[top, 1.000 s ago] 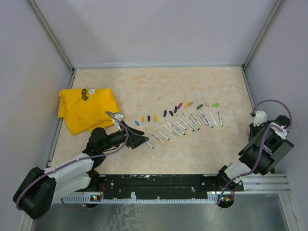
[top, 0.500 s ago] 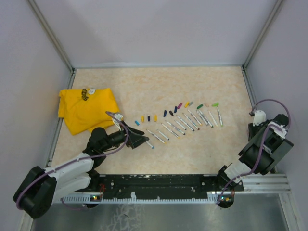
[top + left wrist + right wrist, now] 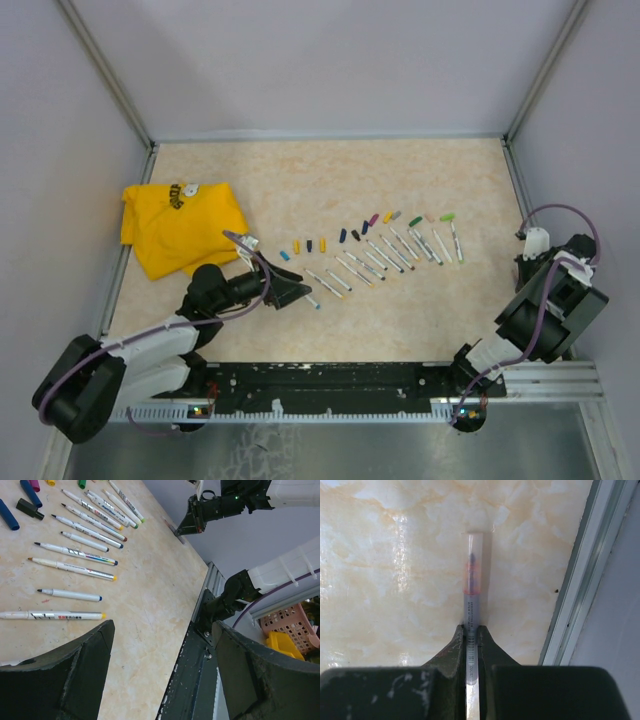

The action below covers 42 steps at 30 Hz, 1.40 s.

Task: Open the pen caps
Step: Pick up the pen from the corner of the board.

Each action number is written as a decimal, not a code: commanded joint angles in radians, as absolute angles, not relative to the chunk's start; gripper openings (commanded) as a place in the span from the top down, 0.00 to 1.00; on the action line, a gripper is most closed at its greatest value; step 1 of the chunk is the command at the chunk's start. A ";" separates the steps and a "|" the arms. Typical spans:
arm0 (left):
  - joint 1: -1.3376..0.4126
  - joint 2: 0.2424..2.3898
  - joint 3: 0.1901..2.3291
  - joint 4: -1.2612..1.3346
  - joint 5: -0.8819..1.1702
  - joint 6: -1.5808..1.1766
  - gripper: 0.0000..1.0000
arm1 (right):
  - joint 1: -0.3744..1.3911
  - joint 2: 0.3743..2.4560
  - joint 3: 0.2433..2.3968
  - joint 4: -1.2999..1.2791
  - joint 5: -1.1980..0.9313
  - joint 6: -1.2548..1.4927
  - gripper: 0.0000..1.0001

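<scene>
A slanted row of small coloured pen caps (image 3: pixel 345 236) lies mid-table, with a row of thin whitish pens (image 3: pixel 385 256) just in front of it. The left wrist view shows those pens (image 3: pixel 75 552) and a few caps (image 3: pixel 7 515). My left gripper (image 3: pixel 287 292) (image 3: pixel 162 627) stands open and empty, well above the table at the left end of the rows. My right gripper (image 3: pixel 524 262) (image 3: pixel 471 630) is by the table's right edge, shut on a pen barrel (image 3: pixel 471 610). A clear cap (image 3: pixel 474 560) covers that pen's tip, and the pen lies flat on the table.
A crumpled yellow cloth (image 3: pixel 180 225) lies at the left. Grey walls and metal frame strips (image 3: pixel 585 580) border the table. The black base rail (image 3: pixel 330 380) runs along the near edge. A pink basket (image 3: pixel 290 625) sits beyond the rail.
The right wrist has shifted slightly left by the right edge. The left arm has barely moved and stays open.
</scene>
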<state>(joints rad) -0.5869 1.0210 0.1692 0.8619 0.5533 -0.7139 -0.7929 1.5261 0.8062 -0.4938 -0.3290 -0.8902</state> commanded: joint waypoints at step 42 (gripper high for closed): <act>-0.650 1.258 0.052 1.449 0.377 -0.831 0.18 | 0.282 1.227 0.974 -0.598 -0.865 -0.487 1.00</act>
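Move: The clear pen is already pinched on the table at the right edge. Its destination, the open left gripper, hovers roughly 60 cm to the right gripper's left, 5 cm nearer the base and 15 cm higher. On the way, at table height, the green-ended pen lies some 18 cm left and 10 cm ahead, and the pen row's middle about 43 cm left and 5 cm ahead. From the left gripper, the clear pen is some 60 cm right, 7 cm ahead and 15 cm below. Keep the right gripper shut on the clear pen and lift it off the table, then sweep fast to the left, about 36 cm across and 15 cm up in all, towards the waiting left gripper. While travelling, turn the wrist nearly 60 degrees counter-clockwise and tip the fingers up, so they change from pointing mostly down to pointing left and somewhat down. ##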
